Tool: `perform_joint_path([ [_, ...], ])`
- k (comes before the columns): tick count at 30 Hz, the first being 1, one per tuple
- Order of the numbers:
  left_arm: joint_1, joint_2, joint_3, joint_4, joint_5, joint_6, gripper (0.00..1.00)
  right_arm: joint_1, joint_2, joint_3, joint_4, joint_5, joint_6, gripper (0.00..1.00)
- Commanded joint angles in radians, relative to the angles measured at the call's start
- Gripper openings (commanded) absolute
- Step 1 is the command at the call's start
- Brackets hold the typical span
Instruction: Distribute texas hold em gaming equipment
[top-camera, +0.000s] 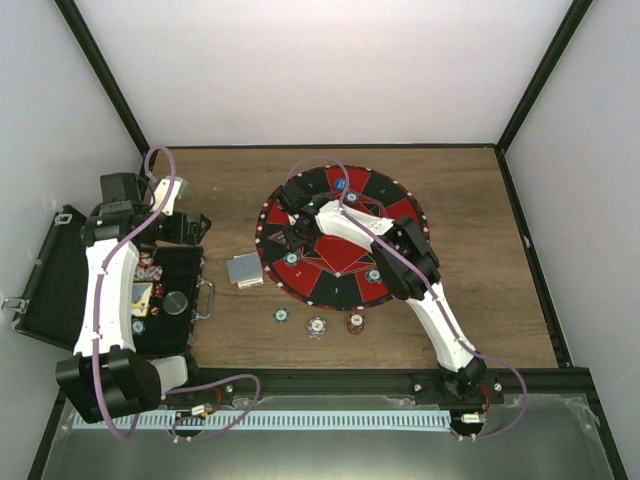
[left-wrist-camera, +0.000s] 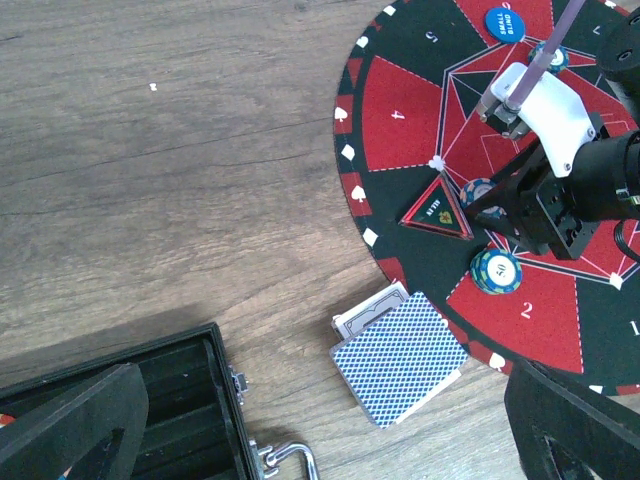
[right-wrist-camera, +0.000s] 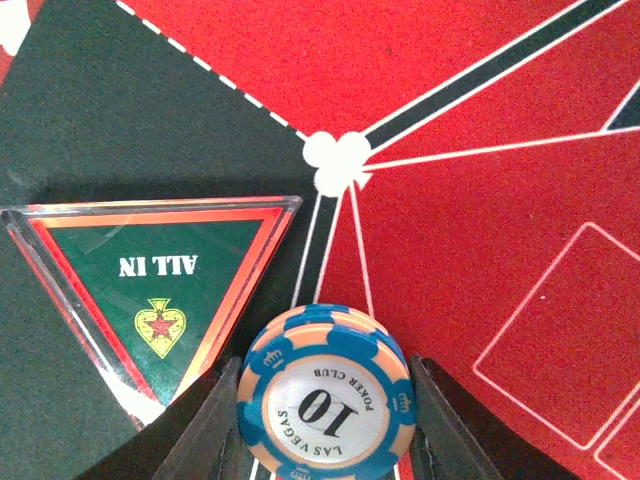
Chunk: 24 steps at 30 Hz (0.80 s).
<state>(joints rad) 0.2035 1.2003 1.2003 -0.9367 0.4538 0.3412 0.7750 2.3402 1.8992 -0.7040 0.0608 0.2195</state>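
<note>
A small stack of blue-and-orange "10" poker chips (right-wrist-camera: 325, 400) sits between the fingers of my right gripper (right-wrist-camera: 325, 422), which is shut on it low over the round red-and-black mat (top-camera: 400, 213). Just left of it is the green "ALL IN" triangle (right-wrist-camera: 150, 285). More chips (top-camera: 291, 258) lie on the mat, as does a "50" stack (left-wrist-camera: 497, 270). A blue "small blind" disc (left-wrist-camera: 503, 22) lies at the mat's far side. The blue-backed playing cards (left-wrist-camera: 400, 355) lie on the wood beside the mat. My left gripper (left-wrist-camera: 325, 400) hangs open above the wood near them, holding nothing.
An open black case (top-camera: 60, 290) with chips and dice in its tray stands at the left under my left arm. Three chip stacks (top-camera: 317, 326) sit on the wood in front of the mat. The case's metal handle (left-wrist-camera: 290, 462) points toward the cards.
</note>
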Motion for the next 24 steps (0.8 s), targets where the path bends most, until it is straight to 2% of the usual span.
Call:
perform_joint_path([
  [1,0.008,-0.007,-0.002,0.002,0.007,0.007,1.0,0.014,0.011,0.002,-0.01,-0.041,-0.008,0.33],
  [7,0.007,-0.006,0.004,0.003,0.019,-0.005,1.0,0.012,-0.024,0.022,-0.028,-0.021,-0.019,0.55],
  [11,0.008,-0.008,0.003,0.001,0.019,-0.005,1.0,0.014,-0.051,0.067,-0.069,0.004,-0.028,0.65],
  [17,0.008,-0.017,0.005,-0.001,0.023,-0.012,1.0,0.014,-0.16,0.044,-0.106,0.047,-0.016,0.66],
  [24,0.008,-0.027,0.003,0.002,0.028,-0.022,1.0,0.076,-0.426,-0.249,-0.077,0.07,0.025,0.68],
])
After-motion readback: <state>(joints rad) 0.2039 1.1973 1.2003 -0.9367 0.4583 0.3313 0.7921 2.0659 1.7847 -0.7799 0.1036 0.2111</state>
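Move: The 10 chip stack is between my right hand's fingertips, down at the mat. The ALL IN triangle lies about 5 cm to its left, roughly level with it, and another blue chip stack some 5 cm back and 2 cm left. The card decks are about 14 cm left and 8 cm back. From my left hand, the 10 stack is about 25 cm right, 8 cm ahead and 21 cm below. I let go of the 10 chip stack beside the ALL IN triangle: my right fingers open part way while the hand stays almost still at the mat. Then I lift straight up off the stack, faster and faster, about 9 cm in all, drifting back and right some 2 to 3 cm each towards the end, the fingers staying open. ##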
